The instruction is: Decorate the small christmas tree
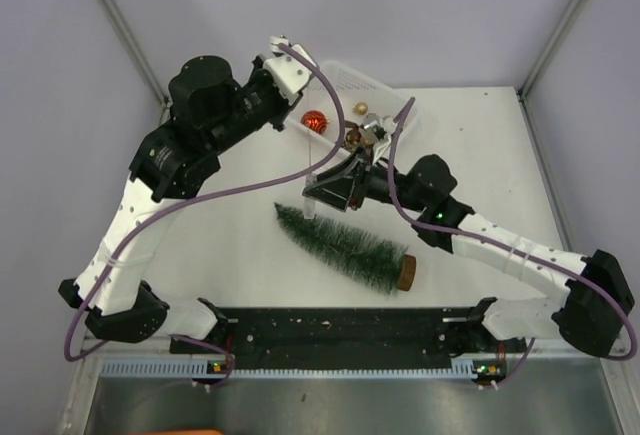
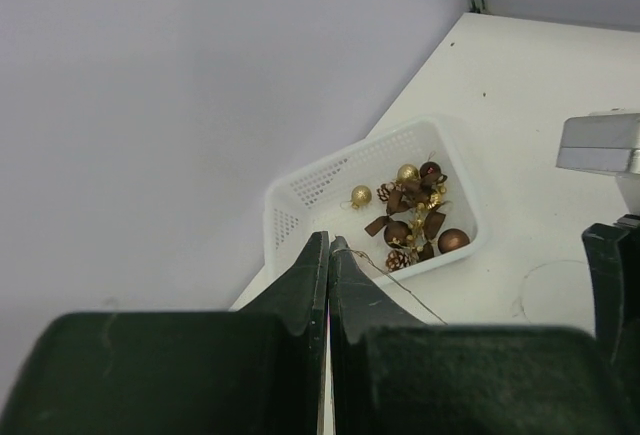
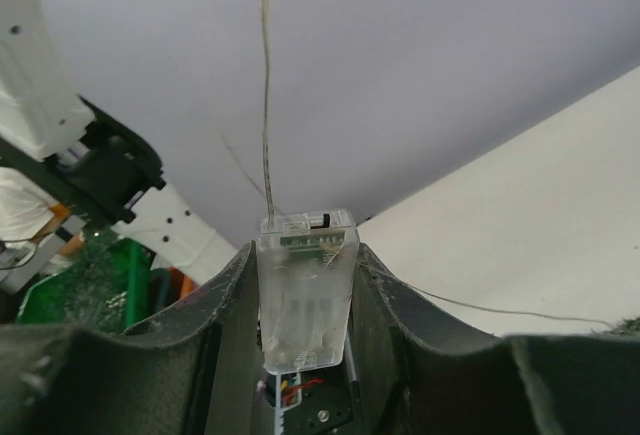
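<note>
The small christmas tree [image 1: 338,243] lies on its side mid-table, its wooden base [image 1: 405,272] toward the right. My right gripper [image 1: 314,198] hovers high above the tree's tip. In the right wrist view its jaws [image 3: 305,255] are shut on a clear plastic battery box [image 3: 305,290], and a thin light-string wire [image 3: 265,85] rises from that box. My left gripper [image 1: 283,48] is raised high over the back of the table. Its jaws [image 2: 329,240] are shut, with the thin wire [image 2: 395,283] caught at the tip.
A white perforated basket [image 2: 300,190] at the back holds several brown and gold baubles [image 2: 408,217] and small pine cones. A red bauble [image 1: 314,121] sits by the basket's left end. Grey walls stand close behind and on both sides.
</note>
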`<action>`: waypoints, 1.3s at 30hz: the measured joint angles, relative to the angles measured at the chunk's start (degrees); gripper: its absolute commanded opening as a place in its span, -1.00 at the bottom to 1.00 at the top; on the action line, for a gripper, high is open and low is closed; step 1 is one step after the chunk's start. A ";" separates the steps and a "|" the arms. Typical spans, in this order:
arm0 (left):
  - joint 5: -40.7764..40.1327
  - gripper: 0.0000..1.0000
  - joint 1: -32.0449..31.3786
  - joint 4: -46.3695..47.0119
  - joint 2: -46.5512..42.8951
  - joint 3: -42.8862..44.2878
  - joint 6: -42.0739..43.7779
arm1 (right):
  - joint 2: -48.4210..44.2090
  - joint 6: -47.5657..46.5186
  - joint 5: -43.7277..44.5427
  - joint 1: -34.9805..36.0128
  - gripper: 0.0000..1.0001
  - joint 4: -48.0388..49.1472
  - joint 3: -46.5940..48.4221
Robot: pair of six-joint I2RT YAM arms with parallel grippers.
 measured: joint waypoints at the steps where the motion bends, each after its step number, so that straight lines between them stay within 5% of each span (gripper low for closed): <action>1: -0.17 -1.00 0.00 0.13 0.02 0.00 -0.02 | -0.98 0.85 -0.72 0.07 -0.85 0.48 -0.59; 14: -1.44 -1.00 -0.42 1.88 0.00 -2.56 1.95 | -16.09 1.29 0.48 -0.02 -0.97 -8.68 -2.23; 21: -4.42 -0.98 -0.35 3.76 -2.75 -7.34 5.11 | -18.69 -2.38 3.28 -11.87 -1.00 -23.65 3.72; 25: -7.76 -0.77 -0.46 11.19 -6.14 -14.10 5.40 | -17.05 -4.09 4.20 -22.08 -1.00 -29.53 13.64; 30: -13.55 -0.62 -0.28 19.89 -5.73 -17.18 7.15 | -12.50 -5.35 4.02 -25.73 -1.00 -30.95 26.49; 34: -17.53 0.06 0.74 25.75 -3.41 -15.76 9.44 | -10.14 -5.60 3.91 -26.05 -1.00 -31.06 32.04; 37: -18.67 0.04 2.19 29.38 -2.78 -15.52 10.10 | -9.49 -5.60 3.74 -26.10 -1.00 -31.32 32.50; 39: -18.69 -0.31 3.85 30.47 -2.80 -15.52 9.64 | -9.01 -5.60 3.43 -26.10 -1.00 -31.36 32.50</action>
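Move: The right hand already holds the clear battery box of the light string, and the shut left fingers pinch the string's thin wire. From the left hand, the box hangs about 10 cm back, neither left nor right, and 15 cm lower; the ornament basket is some 27 cm ahead, 10 cm right, 46 cm down. From the right hand, the basket is roughly 38 cm ahead, 6 cm right, 31 cm down, and the tree lies almost beneath, 1 cm ahead, 4 cm right, 31 cm down. Keeping its grip on the battery box, the right hand first eases back, right and up about 5 cm each, then sweeps up, right and forward, ending some 20 cm higher and 17 cm farther right, turned about 30 degrees clockwise. The left hand sinks 2 cm, then opens its fingers halfway, ending its pinch on the wire while moving forward and left about 6 cm each and up, tilting upward and turning counter-clockwise. ##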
